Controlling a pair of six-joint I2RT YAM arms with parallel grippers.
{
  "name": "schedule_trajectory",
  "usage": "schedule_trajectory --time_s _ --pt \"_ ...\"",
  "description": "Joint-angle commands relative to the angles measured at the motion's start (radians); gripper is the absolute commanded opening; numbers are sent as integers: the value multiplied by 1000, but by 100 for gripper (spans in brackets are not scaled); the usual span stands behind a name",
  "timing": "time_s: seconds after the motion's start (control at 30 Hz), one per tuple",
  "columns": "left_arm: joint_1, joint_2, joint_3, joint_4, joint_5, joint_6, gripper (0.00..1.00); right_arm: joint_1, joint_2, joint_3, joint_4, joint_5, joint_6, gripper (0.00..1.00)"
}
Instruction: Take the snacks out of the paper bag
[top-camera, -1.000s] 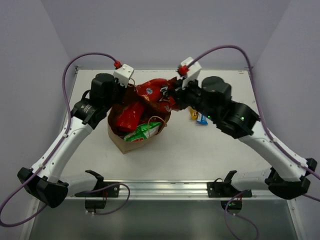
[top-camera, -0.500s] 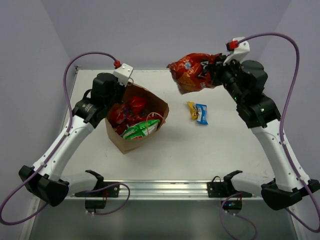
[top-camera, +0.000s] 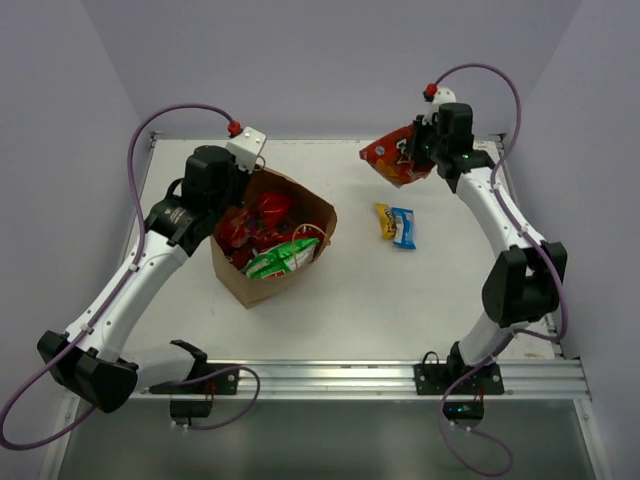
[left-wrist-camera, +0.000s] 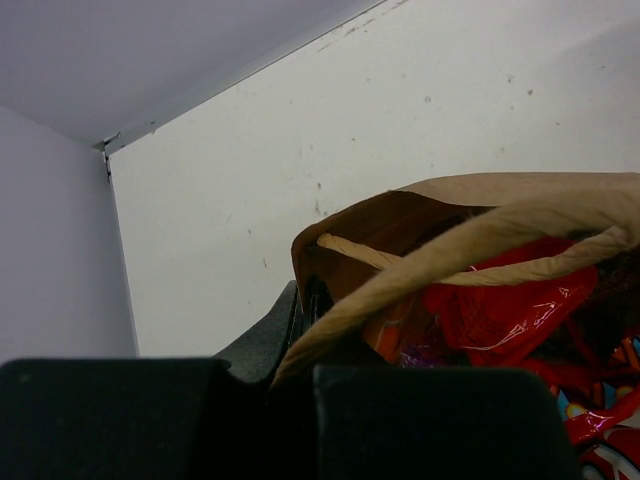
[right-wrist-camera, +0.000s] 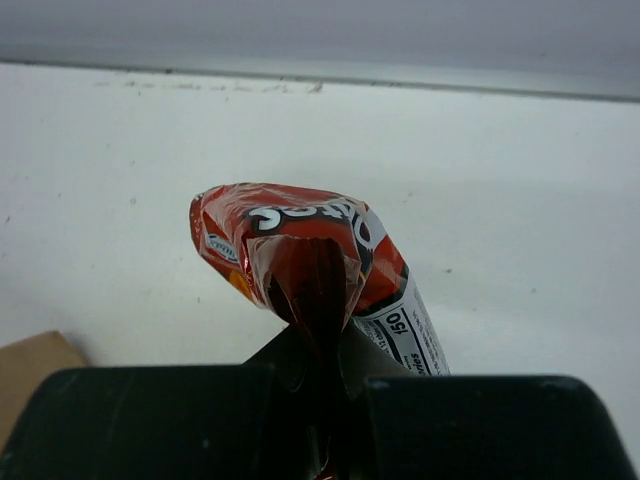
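The brown paper bag (top-camera: 283, 255) lies tilted on the table's left half, mouth open, with red packets (top-camera: 262, 218) and a green-and-white packet (top-camera: 281, 262) inside. My left gripper (top-camera: 243, 183) is shut on the bag's far rim; in the left wrist view the rim and handle (left-wrist-camera: 450, 250) run into its jaws, with red packets (left-wrist-camera: 520, 310) behind. My right gripper (top-camera: 417, 150) is shut on the large red snack packet (top-camera: 392, 158) and holds it in the air over the table's far right. The right wrist view shows the packet (right-wrist-camera: 300, 250) pinched at its seam. A small yellow packet (top-camera: 395, 224) and a small blue one lie on the table.
The white table (top-camera: 400, 300) is enclosed by lavender walls on the left, back and right. A metal rail (top-camera: 330, 378) with the arm bases runs along the near edge. Purple cables loop above both arms.
My right gripper pulled the large red packet out of the bag, carried it to the far right and lowered it. The bag opened out. The left gripper kept its hold.
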Motion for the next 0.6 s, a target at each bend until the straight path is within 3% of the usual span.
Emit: schedule_trajectory --time_s 0.0,0.17,0.27,0.4,0.43,0.5,0.53,0.57 --pt "8 -24 56 174 -81 61 0 -2 48 84 111 -125 46 0" --pt "9 -23 47 187 -75 79 0 -64 218 144 70 -163 162 0" --pt "9 -28 36 197 -68 98 0 -117 289 169 2 -126 228 11" --pt "9 -40 32 196 -51 108 0 -158 256 176 -129 21 245 48" --pt "9 -43 32 196 -42 109 0 -158 230 166 -143 52 235 64" --pt "11 -47 30 194 -32 110 0 -158 135 144 -170 100 202 77" --pt "9 -49 30 196 -26 110 0 -158 101 135 -179 111 195 89" --pt "9 -51 29 194 -23 110 0 -158 64 124 -197 123 185 91"
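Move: The right hand holds the red Doritos bag by its end and is taking it to bare table about 5 cm ahead, 2 cm to the right and some 24 cm below. The yellow M&M's packet lies about 4 cm back and 5 cm left of the hand, the blue packet about 6 cm back and 1 cm left; the paper bag stands roughly 28 cm left and 16 cm back. From the left hand, that spot is about 20 cm ahead and 35 cm right. The right hand goes quickly down about 10 cm and forward some 5 cm towards the bare table beyond the two small packets, its pinched fingers starting to open partway down to let go of the Doritos bag. Opening nearly wide, it then sweeps about 10 cm to the right and slightly back, clear of the Doritos bag, tipping the fingers some 15 degrees further down and turning clockwise, while the left hand stays put with its pinch on the paper bag's rim. ##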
